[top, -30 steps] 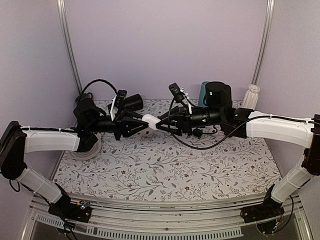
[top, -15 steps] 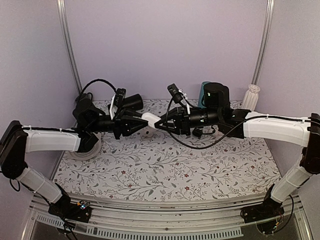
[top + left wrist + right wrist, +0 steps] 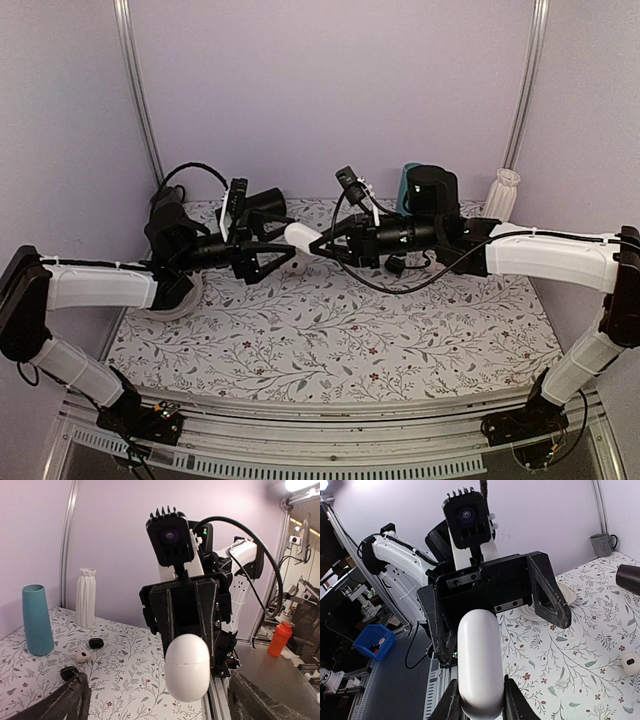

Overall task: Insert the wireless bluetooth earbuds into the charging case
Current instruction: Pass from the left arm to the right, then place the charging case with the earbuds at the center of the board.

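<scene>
The white charging case [image 3: 300, 236] hangs closed above the table's middle, with my right gripper [image 3: 318, 241] shut on its end. In the right wrist view the case [image 3: 480, 667] sits pinched between my two fingertips [image 3: 451, 702]. My left gripper [image 3: 266, 257] stands open just left of the case, its fingers spread wide and touching nothing. From the left wrist the case [image 3: 186, 667] floats ahead of my own gripper [image 3: 160, 705], clear of both fingers. Two small black earbuds [image 3: 95, 643] [image 3: 68, 672] lie on the floral table near the vases.
A teal vase [image 3: 37, 620] and a white ribbed vase [image 3: 86, 597] stand at the back right. A small white round piece [image 3: 81, 656] lies between the earbuds. A white plate [image 3: 165, 300] sits at the left, a grey mug [image 3: 604, 544] behind it.
My left gripper has opened, let go of the case and drawn back slightly left. The right gripper has closed on the case and now holds it alone.
</scene>
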You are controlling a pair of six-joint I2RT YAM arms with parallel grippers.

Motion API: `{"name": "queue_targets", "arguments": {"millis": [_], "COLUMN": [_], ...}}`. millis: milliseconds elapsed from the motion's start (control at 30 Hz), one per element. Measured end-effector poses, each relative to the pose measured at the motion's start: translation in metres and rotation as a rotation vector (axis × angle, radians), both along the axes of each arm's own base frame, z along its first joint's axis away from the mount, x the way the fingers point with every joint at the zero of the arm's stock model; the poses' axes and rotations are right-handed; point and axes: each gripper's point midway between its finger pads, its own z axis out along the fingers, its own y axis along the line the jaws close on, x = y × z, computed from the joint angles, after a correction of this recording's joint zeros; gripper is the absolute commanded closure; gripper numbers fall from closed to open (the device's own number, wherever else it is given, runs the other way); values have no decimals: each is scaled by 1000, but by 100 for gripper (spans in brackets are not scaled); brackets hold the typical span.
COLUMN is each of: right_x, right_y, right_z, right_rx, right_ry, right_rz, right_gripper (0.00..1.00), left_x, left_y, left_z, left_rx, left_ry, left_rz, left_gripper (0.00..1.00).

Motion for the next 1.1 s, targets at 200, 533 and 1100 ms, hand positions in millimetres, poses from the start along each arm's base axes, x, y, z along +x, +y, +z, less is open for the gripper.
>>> {"name": "queue_targets", "arguments": {"millis": [200, 533, 1100], "right_x": [26, 100, 163], "right_y": [-9, -30, -47], "right_z": [-4, -84, -245], "right_rx": [-12, -168, -427], "right_ry": [25, 202, 548], "right_rz": [-96, -335, -578], "right_gripper": [96, 96, 96], "left_x": [12, 27, 32], "left_y": [10, 35, 49], "left_z": [-3, 5, 2], "left_rx": [9, -3, -4], "left_ry": [-1, -14, -11], "left_rz": [104, 268, 345], "left_gripper": [4, 4, 4]}}
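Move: The right hand, already holding the white charging case, has its bare table spot some 17 cm ahead, 4 cm right and 28 cm below. Also on the table, from that hand, a small pinkish case lies about 24 cm ahead and 8 cm left, a black case 25 cm ahead and 19 cm right. From the left hand, the spot is roughly 15 cm ahead, 11 cm right, 28 cm below. Right hand carries the pinched case down about 25 cm and forward towards bare table; open left hand withdraws. ##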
